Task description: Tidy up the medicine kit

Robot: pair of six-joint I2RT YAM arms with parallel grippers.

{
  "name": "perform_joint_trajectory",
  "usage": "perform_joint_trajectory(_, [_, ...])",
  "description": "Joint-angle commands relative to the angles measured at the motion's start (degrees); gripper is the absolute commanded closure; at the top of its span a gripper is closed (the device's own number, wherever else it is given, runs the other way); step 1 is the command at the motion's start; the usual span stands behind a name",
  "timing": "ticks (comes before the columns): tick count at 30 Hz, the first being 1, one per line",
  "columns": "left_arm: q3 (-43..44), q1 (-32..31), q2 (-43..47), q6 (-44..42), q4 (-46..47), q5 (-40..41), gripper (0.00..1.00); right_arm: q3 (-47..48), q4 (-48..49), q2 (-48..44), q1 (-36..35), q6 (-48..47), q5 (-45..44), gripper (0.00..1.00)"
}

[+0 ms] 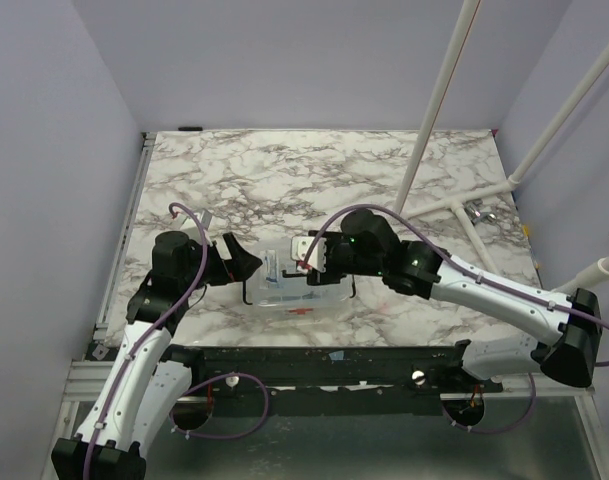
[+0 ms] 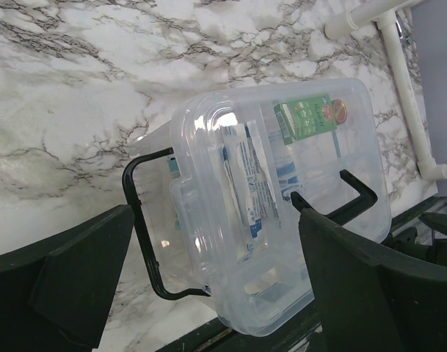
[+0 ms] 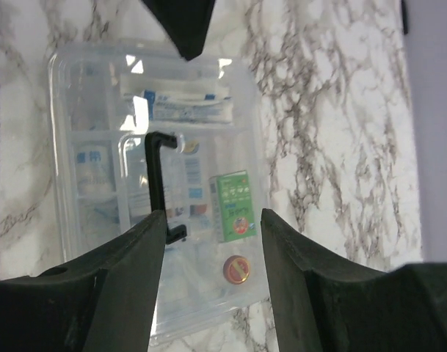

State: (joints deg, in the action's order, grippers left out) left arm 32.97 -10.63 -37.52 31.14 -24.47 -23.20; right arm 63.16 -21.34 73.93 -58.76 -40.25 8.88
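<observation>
The medicine kit (image 1: 302, 287) is a clear plastic box with its lid down, lying near the table's front edge. Inside it show a green packet (image 3: 232, 207), a small red round tin (image 3: 237, 270) and white-and-blue packets (image 3: 186, 108). Its black handle (image 3: 157, 187) lies across the lid. My right gripper (image 3: 212, 220) hovers over the kit (image 3: 84, 147), open, with nothing between its fingers; the handle's end sits by the left finger (image 3: 135, 271). My left gripper (image 2: 216, 286) stands wide open just left of the kit (image 2: 282, 213), clear of it.
White pipes (image 1: 454, 100) slant across the back right of the marble table (image 1: 284, 170), and also show in the left wrist view as white pipes (image 2: 406, 81). A black rail (image 1: 324, 360) runs along the front edge right under the kit. Walls close in on both sides.
</observation>
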Motion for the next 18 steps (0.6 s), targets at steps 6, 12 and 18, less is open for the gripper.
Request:
perform_joint_trajectory(6, [-2.1, -0.1, -0.6, 1.3, 0.3, 2.3, 0.01, 3.6, 16.6, 5.8, 0.3, 15.5, -8.5, 0.52])
perform_joint_trajectory(12, [-4.2, -0.1, 2.5, 3.2, -1.6, 4.0, 0.02, 7.6, 18.3, 14.4, 0.3, 21.3, -7.5, 0.79])
perform_joint_trajectory(18, [-5.9, -0.1, 6.8, 7.1, -3.9, 3.4, 0.05, 8.0, 20.8, 19.1, 0.3, 24.2, -5.9, 0.95])
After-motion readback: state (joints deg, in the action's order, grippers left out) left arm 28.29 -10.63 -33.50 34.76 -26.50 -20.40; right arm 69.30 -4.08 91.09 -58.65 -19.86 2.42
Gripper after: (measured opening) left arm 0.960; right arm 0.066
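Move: The right hand hangs over the medicine box. Its goal, the lid's far-left corner, is about 7 cm ahead, 11 cm left and 7 cm below. The black lid handle lies 1 cm back and 4 cm left; the green packet under the lid is 3 cm ahead and 2 cm left. The black side handle at the box's left end is some 6 cm below the left hand, 1 cm ahead and 2 cm left; the far-left corner is 10 cm ahead and 3 cm right of that hand. Heading for the lid's far-left corner, the right hand swings left and forward, roughly 9 cm in all, arching up about 3 cm and then dipping 5 cm. It turns some 15 degrees clockwise and rolls its left side up as its half-open fingers close on nothing, still short of the lid. The left hand, wide open, sinks about 3 cm towards the side handle, easing slightly back. ##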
